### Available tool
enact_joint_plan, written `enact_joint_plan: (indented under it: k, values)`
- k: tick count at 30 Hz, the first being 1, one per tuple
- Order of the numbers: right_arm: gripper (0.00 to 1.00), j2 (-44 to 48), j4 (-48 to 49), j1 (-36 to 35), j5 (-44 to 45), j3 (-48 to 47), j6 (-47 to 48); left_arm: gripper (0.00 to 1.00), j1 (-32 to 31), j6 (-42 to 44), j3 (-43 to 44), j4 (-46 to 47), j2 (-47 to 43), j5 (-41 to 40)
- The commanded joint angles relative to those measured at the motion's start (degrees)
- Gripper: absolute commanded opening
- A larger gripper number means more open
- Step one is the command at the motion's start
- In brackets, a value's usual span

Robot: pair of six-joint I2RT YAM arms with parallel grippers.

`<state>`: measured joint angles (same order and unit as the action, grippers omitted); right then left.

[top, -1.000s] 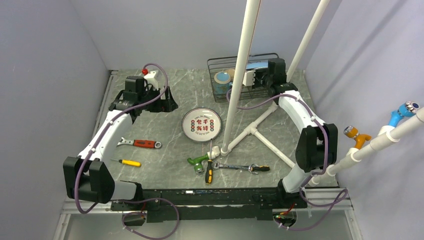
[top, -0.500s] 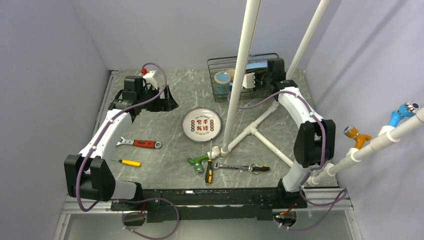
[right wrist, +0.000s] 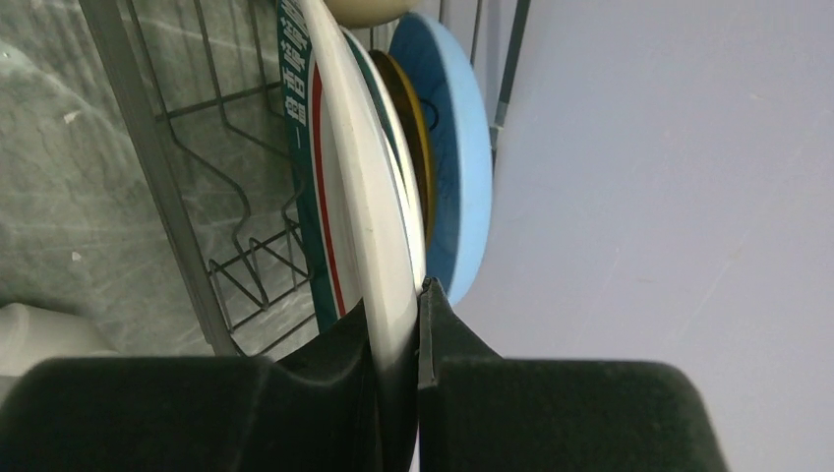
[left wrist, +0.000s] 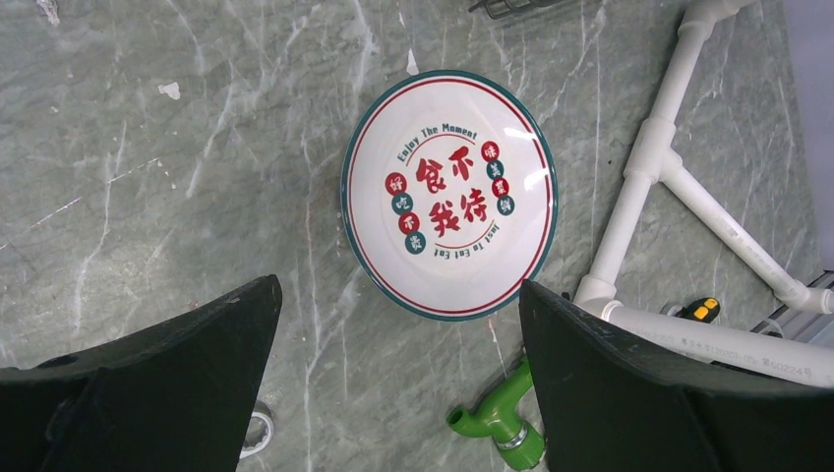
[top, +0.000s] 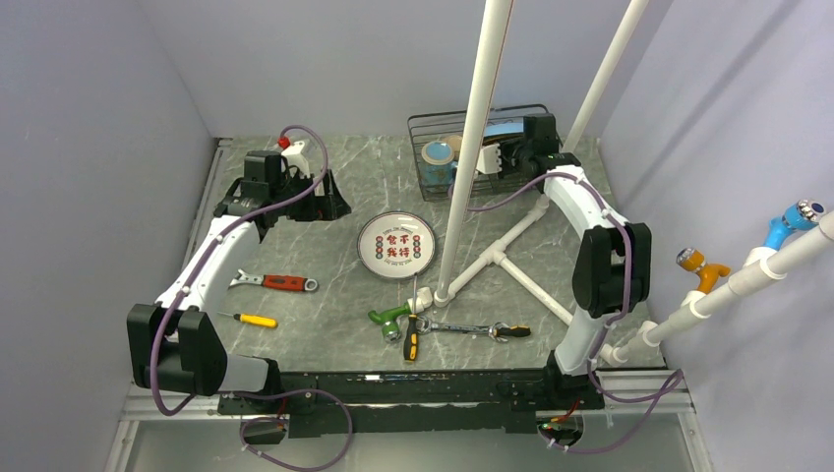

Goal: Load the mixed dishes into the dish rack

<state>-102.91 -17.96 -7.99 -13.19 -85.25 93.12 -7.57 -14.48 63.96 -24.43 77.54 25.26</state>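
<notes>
The black wire dish rack (top: 425, 126) stands at the back of the table. My right gripper (right wrist: 396, 300) is shut on the edge of a white plate with a green patterned rim (right wrist: 369, 197), held upright inside the rack (right wrist: 148, 147). Behind it stand a dark yellow plate (right wrist: 418, 147) and a light-blue plate (right wrist: 457, 157). A whitish bowl (right wrist: 364, 8) shows at the top edge. A teal mug (top: 438, 157) sits in the rack's left part. A white dish with red characters (left wrist: 447, 197) lies flat on the table (top: 396, 246). My left gripper (left wrist: 396, 285) is open to the left of it.
White pipe poles (top: 472, 147) rise in front of the rack, and their base (top: 506, 261) lies on the table. A red-handled wrench (top: 280, 282), a yellow screwdriver (top: 251, 320), a green-handled tool (top: 391, 317) and a wrench (top: 472, 329) lie near the front.
My right arm has come down slightly over the rack with the plate in its grip. The left arm has barely moved.
</notes>
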Motion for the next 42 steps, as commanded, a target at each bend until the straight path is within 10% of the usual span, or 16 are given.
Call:
enact_joint_plan:
  k: [1,42]
  values:
    - [0.0,1.16,3.86,0.22,0.51,-2.14,4.31,0.96,0.45,0.02,-0.14,2.09,0.27,1.35]
    - [0.56,0.4,12.93,1.81,-2.13,3.71,-6.09,0.96,0.94,-0.81,0.2,2.33,3.8,4.0]
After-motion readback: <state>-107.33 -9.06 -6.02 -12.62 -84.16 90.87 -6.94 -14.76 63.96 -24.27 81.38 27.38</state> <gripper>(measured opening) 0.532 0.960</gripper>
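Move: The green-rimmed plate is already on edge in the dish rack with its rim pinched by the right fingers; its middle lies about 6 cm to that hand's left, level fore and aft, and some 7 cm lower. The blue plate stands about 6 cm ahead, 5 cm left; the brown plate is just short of it, and the blue mug roughly 20 cm left and 3 cm back. From the left hand the green-rimmed plate is some 17 cm ahead and 36 cm right. The green-rimmed plate is let go in the rack: the right hand first eases a centimetre to its right with its grip kept, then its fingers open steadily to about half as it slides on forward towards the brown and blue plates, ending about 3 cm farther out, 2 cm right and 2 cm lower. The empty left hand, staying wide open, sinks about 2 cm. ##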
